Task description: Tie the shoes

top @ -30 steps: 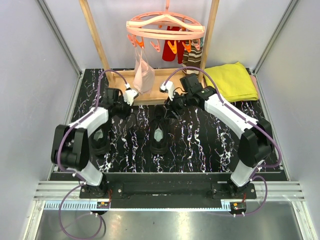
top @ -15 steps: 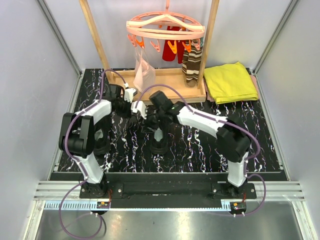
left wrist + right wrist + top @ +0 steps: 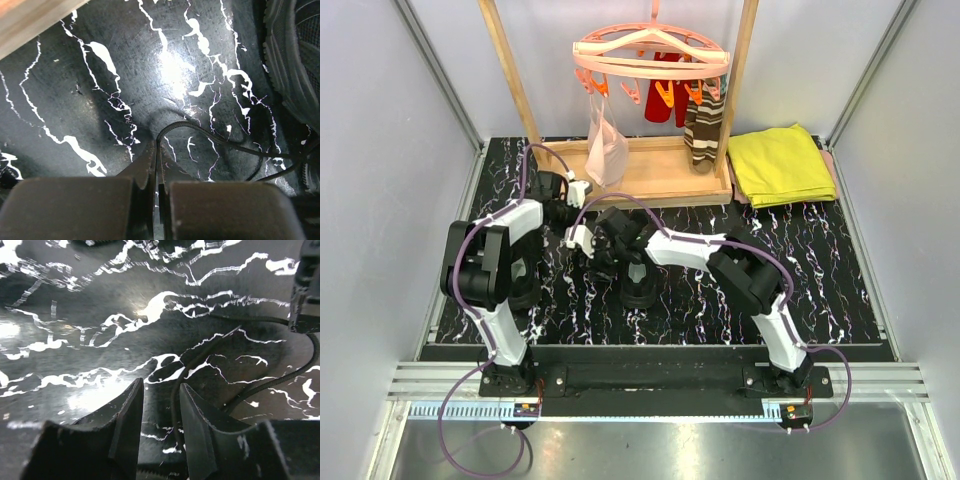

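Note:
Two black shoes stand on the black marbled table: one (image 3: 639,285) in the middle, the other (image 3: 521,282) partly under my left arm. My left gripper (image 3: 572,205) is behind and between them, low over the table. In the left wrist view it (image 3: 157,145) is shut on a thin black lace (image 3: 210,135) that loops out of the fingertips and trails right toward a shoe sole (image 3: 292,60). My right gripper (image 3: 588,247) reaches across to the left, just in front of the left one. Its jaws (image 3: 161,385) stand open, with a lace (image 3: 174,405) running between them, close to the right finger.
A wooden drying frame (image 3: 655,180) stands at the back with a pink clip hanger (image 3: 650,60), a pale bag (image 3: 605,150) and striped socks (image 3: 703,130) hanging from it. A folded yellow cloth (image 3: 780,165) lies at the back right. More lace strands (image 3: 280,375) lie on the table.
My right arm has swung from the back right leftwards to the spot by my left gripper, coming down over a lace. The left arm has shifted slightly, still shut on its lace.

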Controlling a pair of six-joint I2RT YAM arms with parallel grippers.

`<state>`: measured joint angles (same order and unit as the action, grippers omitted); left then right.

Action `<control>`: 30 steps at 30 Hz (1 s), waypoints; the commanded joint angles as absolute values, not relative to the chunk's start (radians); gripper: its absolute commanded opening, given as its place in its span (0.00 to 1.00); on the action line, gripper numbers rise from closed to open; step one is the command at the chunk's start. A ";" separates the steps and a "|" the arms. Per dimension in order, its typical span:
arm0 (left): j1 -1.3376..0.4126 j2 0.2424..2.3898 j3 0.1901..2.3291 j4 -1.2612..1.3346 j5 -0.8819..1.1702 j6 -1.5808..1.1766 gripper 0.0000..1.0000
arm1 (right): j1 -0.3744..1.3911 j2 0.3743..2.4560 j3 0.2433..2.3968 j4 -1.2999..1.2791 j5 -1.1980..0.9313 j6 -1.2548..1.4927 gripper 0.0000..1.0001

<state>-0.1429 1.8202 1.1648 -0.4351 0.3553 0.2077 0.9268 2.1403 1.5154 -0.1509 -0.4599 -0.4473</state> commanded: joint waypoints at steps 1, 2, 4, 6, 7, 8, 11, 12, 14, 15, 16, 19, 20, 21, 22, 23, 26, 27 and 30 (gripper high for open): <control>-0.138 1.844 1.195 -0.400 0.394 0.180 0.00 | 0.931 2.172 1.572 -0.107 -0.429 -0.451 0.44; -0.138 1.845 1.195 -0.397 0.397 0.176 0.00 | 0.931 2.178 1.575 -0.113 -0.431 -0.454 0.44; -0.140 1.850 1.200 -0.394 0.400 0.169 0.00 | 0.934 2.195 1.583 -0.132 -0.433 -0.463 0.44; -0.138 1.852 1.201 -0.390 0.397 0.167 0.00 | 0.934 2.209 1.583 -0.150 -0.436 -0.474 0.42; -0.138 1.853 1.200 -0.388 0.397 0.167 0.00 | 0.933 2.212 1.582 -0.156 -0.436 -0.479 0.41; -0.140 1.852 1.200 -0.385 0.393 0.167 0.00 | 0.933 2.215 1.580 -0.166 -0.437 -0.483 0.39; -0.135 1.850 1.197 -0.379 0.391 0.155 0.00 | 0.940 2.235 1.574 -0.199 -0.419 -0.523 0.33; -0.133 1.848 1.195 -0.374 0.394 0.147 0.00 | 0.946 2.238 1.574 -0.219 -0.413 -0.534 0.28; -0.135 1.845 1.187 -0.373 0.396 0.143 0.00 | 0.954 2.243 1.568 -0.236 -0.394 -0.560 0.23; -0.133 1.841 1.186 -0.370 0.396 0.141 0.00 | 0.956 2.244 1.565 -0.253 -0.390 -0.569 0.16; -0.133 1.839 1.183 -0.367 0.396 0.138 0.00 | 0.957 2.241 1.562 -0.259 -0.385 -0.574 0.10; -0.133 1.830 1.177 -0.368 0.408 0.135 0.00 | 0.959 2.227 1.551 -0.272 -0.351 -0.572 0.00; -0.132 1.825 1.175 -0.368 0.414 0.132 0.00 | 0.957 2.211 1.548 -0.272 -0.342 -0.572 0.00; -0.132 1.821 1.170 -0.367 0.420 0.130 0.00 | 0.957 2.200 1.546 -0.272 -0.334 -0.569 0.00; -0.132 1.816 1.169 -0.367 0.426 0.132 0.00 | 0.959 2.186 1.548 -0.267 -0.319 -0.560 0.00; -0.133 1.806 1.167 -0.364 0.439 0.127 0.00 | 0.954 2.160 1.558 -0.265 -0.316 -0.534 0.00; -0.132 1.778 1.158 -0.356 0.465 0.121 0.00 | 0.943 2.097 1.581 -0.253 -0.321 -0.465 0.00; -0.132 1.767 1.155 -0.353 0.472 0.120 0.00 | 0.940 2.083 1.586 -0.252 -0.322 -0.451 0.00; -0.133 1.724 1.128 -0.338 0.497 0.115 0.00 | 0.922 2.022 1.598 -0.256 -0.334 -0.405 0.00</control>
<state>-0.1368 1.8233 1.1519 -0.3897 0.4244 0.1299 0.9455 2.1685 1.5524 -0.2413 -0.3519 -0.4858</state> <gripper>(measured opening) 0.002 0.007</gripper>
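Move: The free end of the black shoelace lies almost straight under the right hand's half-open fingers, about 3 cm below and neither ahead nor aside. The shoe it belongs to stands some 11 cm to that hand's right and 2 cm ahead; the other shoe is about 18 cm to its left, 2 cm ahead. From the left hand, already holding another lace strand, this end lies roughly 10 cm back, 9 cm to the right and 2 cm lower. The right hand sinks about 2.5 cm straight down to the loose lace end, its slanting fingers still pointing left, then shuts from half open and pinches the lace between the fingertips with the end sticking out beyond them, before starting to rise and ease right, towards the near shoe, by about 1 cm. Meanwhile the left hand keeps its closed grip on the other strand, dipping about 1 cm, coming back up and easing roughly 1 cm to the right. ##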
